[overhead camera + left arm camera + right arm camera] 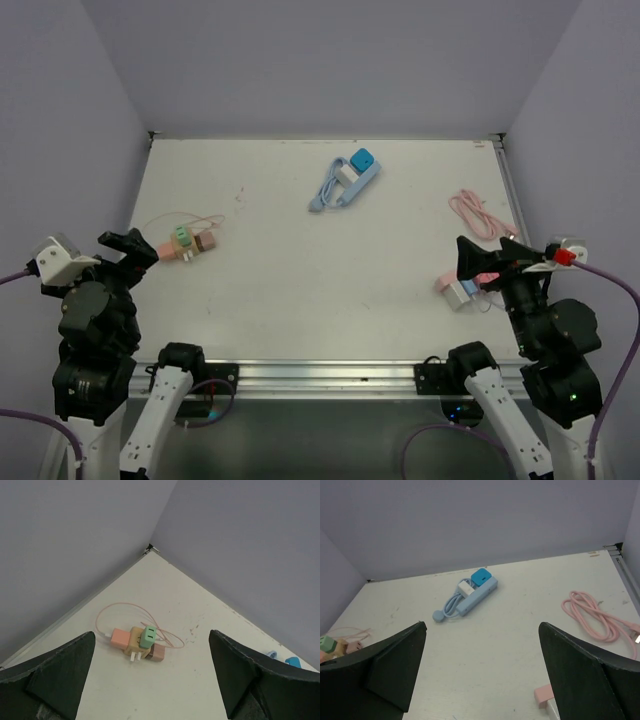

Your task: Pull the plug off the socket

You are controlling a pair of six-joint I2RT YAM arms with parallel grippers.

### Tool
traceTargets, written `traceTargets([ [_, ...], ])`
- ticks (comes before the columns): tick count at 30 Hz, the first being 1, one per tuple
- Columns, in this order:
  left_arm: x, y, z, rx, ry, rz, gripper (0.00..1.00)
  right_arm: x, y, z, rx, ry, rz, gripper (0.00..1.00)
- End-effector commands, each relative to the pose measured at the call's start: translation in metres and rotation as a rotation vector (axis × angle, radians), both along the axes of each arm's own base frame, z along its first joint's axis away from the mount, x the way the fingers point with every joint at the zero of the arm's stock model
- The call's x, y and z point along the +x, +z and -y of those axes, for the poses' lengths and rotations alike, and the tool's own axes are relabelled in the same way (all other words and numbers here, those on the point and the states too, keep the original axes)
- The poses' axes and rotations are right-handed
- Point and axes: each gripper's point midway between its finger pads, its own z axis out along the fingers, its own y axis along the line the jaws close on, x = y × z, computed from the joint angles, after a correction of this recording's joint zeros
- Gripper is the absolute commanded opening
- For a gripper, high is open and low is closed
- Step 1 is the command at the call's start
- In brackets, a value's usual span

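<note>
A light blue power strip (345, 185) lies at the far middle of the table with a white plug (346, 175) and a blue plug (363, 159) in it; it also shows in the right wrist view (476, 595). At the left, a tan socket cube (135, 640) carries a green plug (148, 635), a pink plug (120, 638) and a brown plug (158, 653), with a thin pink cord looped behind. My left gripper (138, 250) is open and empty, just left of this cluster (185, 243). My right gripper (470, 262) is open and empty at the right.
A pink and white adapter (455, 290) lies right by my right gripper. A coiled pink cable (481, 216) lies at the far right. Purple walls enclose the table on three sides. A metal rail (320, 372) runs along the near edge.
</note>
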Motion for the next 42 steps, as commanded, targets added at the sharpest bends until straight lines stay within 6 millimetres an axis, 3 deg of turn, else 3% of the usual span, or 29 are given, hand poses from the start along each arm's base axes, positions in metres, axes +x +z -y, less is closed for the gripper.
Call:
traceTargets([
  [1,0.014,-0.010,0.004,-0.002,-0.010,-0.031,1.00,0.003,0.002,-0.005,0.010,0.021,0.017,0.99],
  [9,0.042,-0.036,0.015,0.015,-0.065,-0.128,1.00,0.009,-0.012,-0.011,0.029,0.039,-0.011,0.99],
  [14,0.075,-0.070,0.038,0.053,-0.194,-0.267,1.00,0.013,-0.024,-0.019,0.038,0.071,-0.046,0.99],
  [18,0.096,-0.112,0.051,0.065,-0.270,-0.453,1.00,0.015,-0.029,-0.024,0.043,0.094,-0.057,0.99],
  [19,0.102,-0.126,0.050,0.067,-0.261,-0.522,1.00,0.015,-0.030,-0.024,0.046,0.094,-0.059,0.99],
  [22,0.115,-0.147,0.048,0.074,-0.241,-0.612,1.00,0.015,-0.032,-0.027,0.047,0.105,-0.063,0.99],
  [31,0.160,-0.183,0.038,0.071,-0.162,-0.735,1.00,0.015,-0.035,-0.032,0.065,0.133,-0.070,0.99],
  [36,0.172,-0.203,0.023,0.094,-0.097,-0.816,1.00,0.014,-0.039,-0.033,0.060,0.136,-0.081,0.99],
  [42,0.181,-0.214,0.012,0.098,-0.082,-0.838,0.97,0.013,-0.041,-0.032,0.053,0.134,-0.078,0.99],
])
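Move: Almost straight ahead of the left hand, about 18 cm out and some 29 cm below, the green plug sits on the tan socket, whose middle is roughly 1 cm farther out and slightly lower. The pink plug lies 4 cm to the left of the green one and 1 cm nearer the base, the brown plug 4 cm to its right and 1 cm farther out. From the right hand the green plug is about 16 cm ahead, 62 cm left and 29 cm below. Swooping down about 24 cm and forward some 16 cm, the left hand heads for the green plug and tan socket, tipping from nearly level to steeply downward (about 50 degrees); it drifts a little right, then partly back left, slowing above and just short of the plugs with fingers wide open. The open right hand sinks about 5 cm and eases 3 cm left. ##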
